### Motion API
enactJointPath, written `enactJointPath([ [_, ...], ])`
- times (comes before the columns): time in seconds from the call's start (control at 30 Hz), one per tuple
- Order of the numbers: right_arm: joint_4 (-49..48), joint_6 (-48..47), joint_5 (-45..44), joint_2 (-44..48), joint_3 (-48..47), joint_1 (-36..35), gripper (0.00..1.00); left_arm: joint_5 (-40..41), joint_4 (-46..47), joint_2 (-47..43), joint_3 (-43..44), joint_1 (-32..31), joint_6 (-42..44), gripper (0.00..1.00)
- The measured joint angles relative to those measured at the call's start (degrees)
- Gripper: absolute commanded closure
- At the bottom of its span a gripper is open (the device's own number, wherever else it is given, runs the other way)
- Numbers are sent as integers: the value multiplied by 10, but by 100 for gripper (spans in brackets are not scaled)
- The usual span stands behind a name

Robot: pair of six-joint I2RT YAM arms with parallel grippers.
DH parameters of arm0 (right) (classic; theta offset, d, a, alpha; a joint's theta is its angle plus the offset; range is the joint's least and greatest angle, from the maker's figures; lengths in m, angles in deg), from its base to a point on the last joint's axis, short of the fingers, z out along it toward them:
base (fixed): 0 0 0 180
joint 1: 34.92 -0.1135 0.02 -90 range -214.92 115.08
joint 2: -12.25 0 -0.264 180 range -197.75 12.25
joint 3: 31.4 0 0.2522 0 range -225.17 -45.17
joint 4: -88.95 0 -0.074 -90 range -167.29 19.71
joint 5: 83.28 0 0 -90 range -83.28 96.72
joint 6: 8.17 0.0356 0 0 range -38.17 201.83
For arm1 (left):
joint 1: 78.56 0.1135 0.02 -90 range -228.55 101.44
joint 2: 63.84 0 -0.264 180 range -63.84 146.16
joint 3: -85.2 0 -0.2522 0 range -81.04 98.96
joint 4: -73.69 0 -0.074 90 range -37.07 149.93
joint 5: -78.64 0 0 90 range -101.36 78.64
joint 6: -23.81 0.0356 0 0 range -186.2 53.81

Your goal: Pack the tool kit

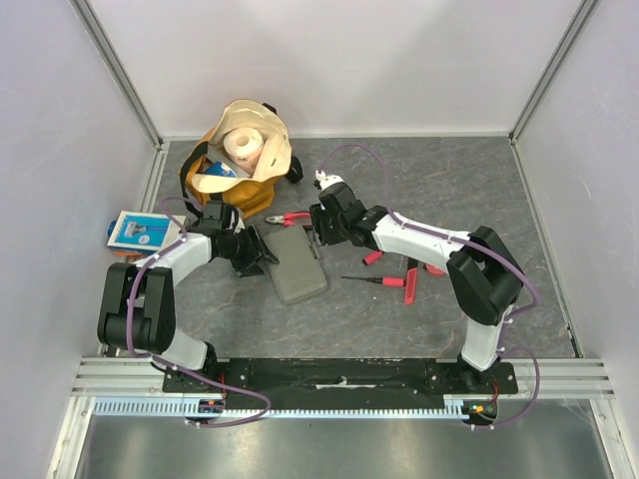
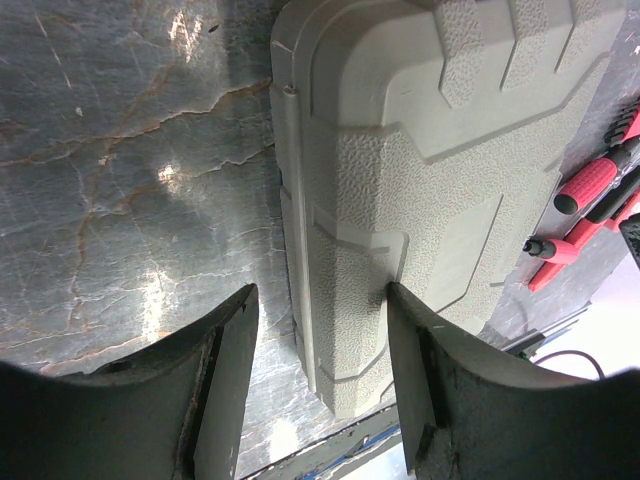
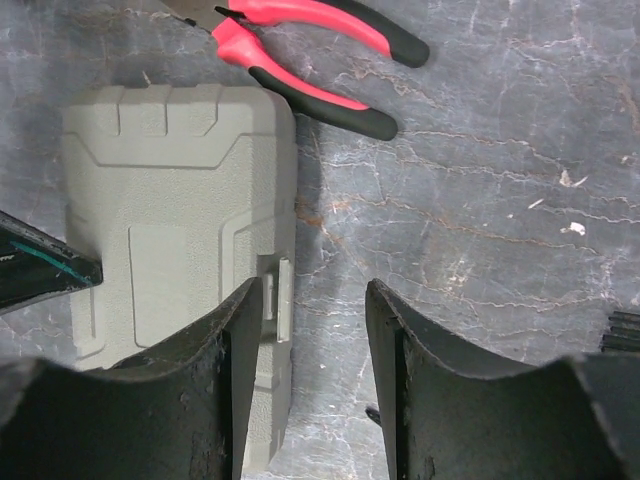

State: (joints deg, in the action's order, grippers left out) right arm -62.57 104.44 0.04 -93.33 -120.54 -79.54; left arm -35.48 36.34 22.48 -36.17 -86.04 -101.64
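The grey tool kit case [image 1: 298, 265] lies closed and flat on the table between both arms. My left gripper [image 1: 262, 257] hangs open over its left long edge; in the left wrist view the case [image 2: 400, 150] fills the gap beside my right finger, while the left finger [image 2: 225, 385] is over bare table. My right gripper [image 1: 318, 233] stands open at the case's right edge, with the latch [image 3: 281, 298] next to its left finger [image 3: 215, 380]. Red-and-black pliers [image 3: 310, 50] lie just beyond the case [image 3: 170, 220]. Red-handled screwdrivers [image 1: 384, 280] lie to the right.
A tan-and-yellow bag [image 1: 243, 160] holding a paper roll stands at the back left. A blue-and-white packet [image 1: 140, 232] lies at the left wall. More red tools [image 1: 411, 277] lie under the right arm. Walls close in the table on three sides.
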Motion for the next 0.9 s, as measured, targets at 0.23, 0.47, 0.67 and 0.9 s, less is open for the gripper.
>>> enactJointPath([
  [0.23, -5, -8, 42, -3, 0, 0, 52, 0, -1, 1, 1, 0, 0, 41],
  [0.47, -6, -13, 76, -28, 0, 0, 59, -1, -1, 2, 1, 0, 0, 41],
  [0.67, -5, -13, 77, -41, 0, 2, 66, -1, -1, 2, 2, 0, 0, 41],
  [0.9, -5, -12, 78, -44, 0, 1, 75, -1, -1, 2, 2, 0, 0, 41],
])
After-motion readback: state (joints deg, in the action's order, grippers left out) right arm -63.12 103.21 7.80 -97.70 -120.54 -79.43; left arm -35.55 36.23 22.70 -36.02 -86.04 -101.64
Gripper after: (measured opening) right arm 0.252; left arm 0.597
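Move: The right hand hangs just over the right edge of the case; the latch on that edge lies about 1 cm back, 2 cm to its left and 5 cm below. The case's middle is 3 cm nearer and 4 cm left of the latch; the pliers lie some 7 cm ahead and 7 cm left of the hand, the long screwdriver about 8 cm back and 10 cm right. From the left hand the latch is roughly 3 cm ahead and 10 cm to the right. The left fingers stay braced against the case's left edge while the right fingertips come down around the latch, though whether they touch it can't be made out. The right hand first slides a couple of centimetres left and back, then sinks about 3 cm, tipping and turning slightly counter-clockwise as its half-open fingers narrow to roughly half their gap. ##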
